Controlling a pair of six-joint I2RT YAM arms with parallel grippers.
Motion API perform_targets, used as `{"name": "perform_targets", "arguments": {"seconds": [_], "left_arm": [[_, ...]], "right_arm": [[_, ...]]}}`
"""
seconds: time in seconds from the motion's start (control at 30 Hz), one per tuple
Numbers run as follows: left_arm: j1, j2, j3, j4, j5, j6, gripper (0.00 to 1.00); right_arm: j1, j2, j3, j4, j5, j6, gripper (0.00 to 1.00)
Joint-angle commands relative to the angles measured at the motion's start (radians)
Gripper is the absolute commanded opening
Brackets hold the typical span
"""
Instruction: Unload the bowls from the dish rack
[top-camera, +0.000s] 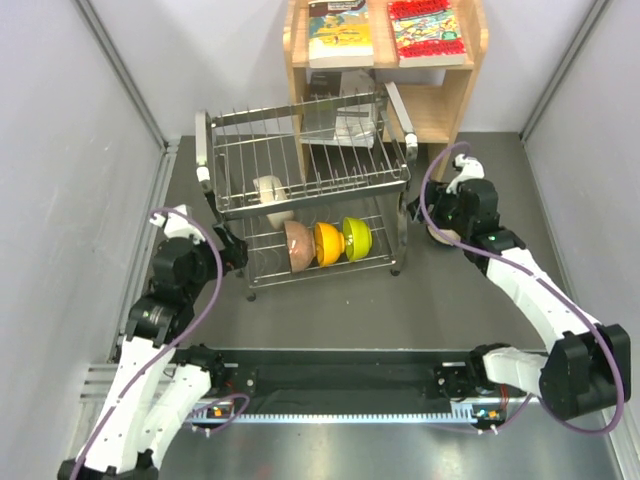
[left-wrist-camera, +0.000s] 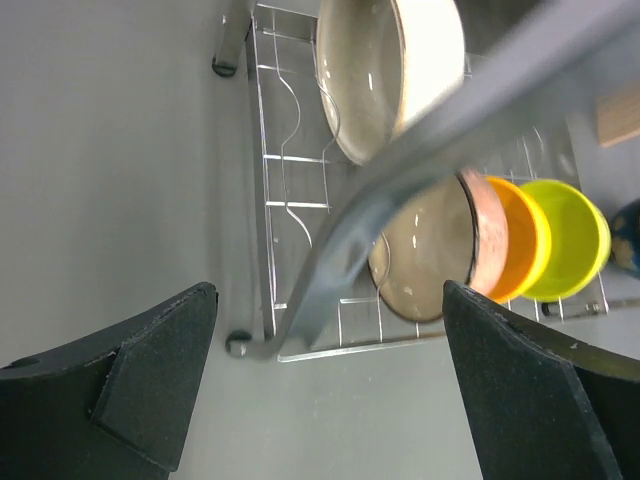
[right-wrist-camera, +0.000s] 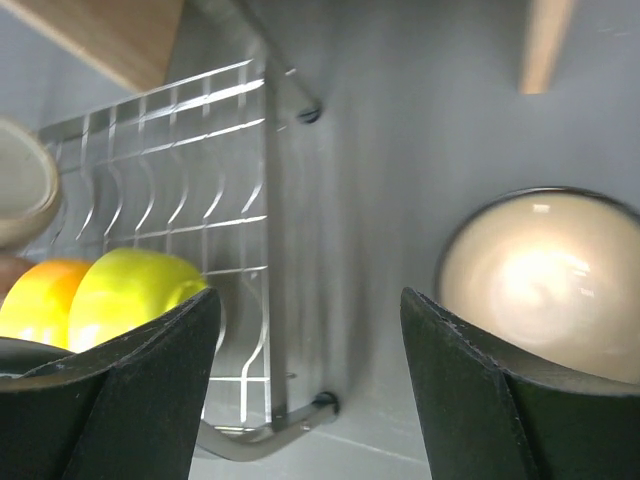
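Observation:
The steel wire dish rack (top-camera: 385, 160) stands mid-table. A cream-white bowl (top-camera: 269, 189) sits on its lower tier. On the lower tier, on edge in a row, are a pinkish-brown bowl (top-camera: 297, 246), an orange bowl (top-camera: 328, 243) and a yellow-green bowl (top-camera: 356, 238). My left gripper (top-camera: 236, 250) is open at the rack's front left corner, with nothing between its fingers (left-wrist-camera: 160, 380). My right gripper (top-camera: 420, 212) is open just right of the rack, holding nothing. A dark-rimmed bowl with a pale inside (right-wrist-camera: 545, 275) rests on the table beside its right finger (right-wrist-camera: 480, 390).
A wooden bookshelf (top-camera: 440, 105) with books on top stands right behind the rack. Grey walls close in on both sides. A black rail (top-camera: 340, 385) with the arm bases runs along the near edge.

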Motion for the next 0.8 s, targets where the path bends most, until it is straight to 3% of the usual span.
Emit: {"name": "perform_targets", "arguments": {"seconds": [0.0, 0.2, 0.43, 0.67, 0.7, 0.77], "left_arm": [[0.004, 0.075, 0.023, 0.146, -0.034, -0.048, 0.99], [0.004, 0.176, 0.003, 0.209, -0.064, -0.094, 0.96], [0.002, 0.165, -0.072, 0.251, -0.089, -0.148, 0.79], [0.002, 0.072, -0.077, 0.182, -0.15, -0.16, 0.22], [0.002, 0.048, -0.073, 0.162, -0.162, -0.166, 0.03], [0.002, 0.021, -0.051, 0.098, -0.207, -0.182, 0.0]], "right_arm": [[0.054, 0.037, 0.044, 0.092, -0.058, -0.008, 0.72], [0.117, 0.103, 0.061, 0.135, -0.07, 0.003, 0.71], [0.162, 0.186, 0.092, 0.155, -0.089, 0.004, 0.7], [0.177, 0.201, 0.093, 0.165, -0.089, 0.015, 0.7], [0.18, 0.2, 0.095, 0.161, -0.09, 0.016, 0.7], [0.186, 0.197, 0.092, 0.155, -0.092, 0.019, 0.69]]}}
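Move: The dish rack's left front post stands some 5 cm ahead of the left hand, 1 cm to its right and 3 cm lower; in the rack, the brown bowl lies about 7 cm ahead and 12 cm right, the cream bowl some 19 cm ahead and 8 cm right. The rack's right front post is roughly 3 cm left and 1 cm back of the right hand, the lime bowl about 12 cm left and 2 cm ahead, the loose taupe bowl 12 cm right and 5 cm ahead. The left hand pinches the rack's left front post: it reaches forward about 4 cm and sinks some 3 cm with the post between its open fingers, closes on it, then eases back and a little left with it. The right hand, still half open, goes about 7 cm left and 4 cm down at the right front post, turning some 10 degrees counter-clockwise and seeming to bear on that post. ##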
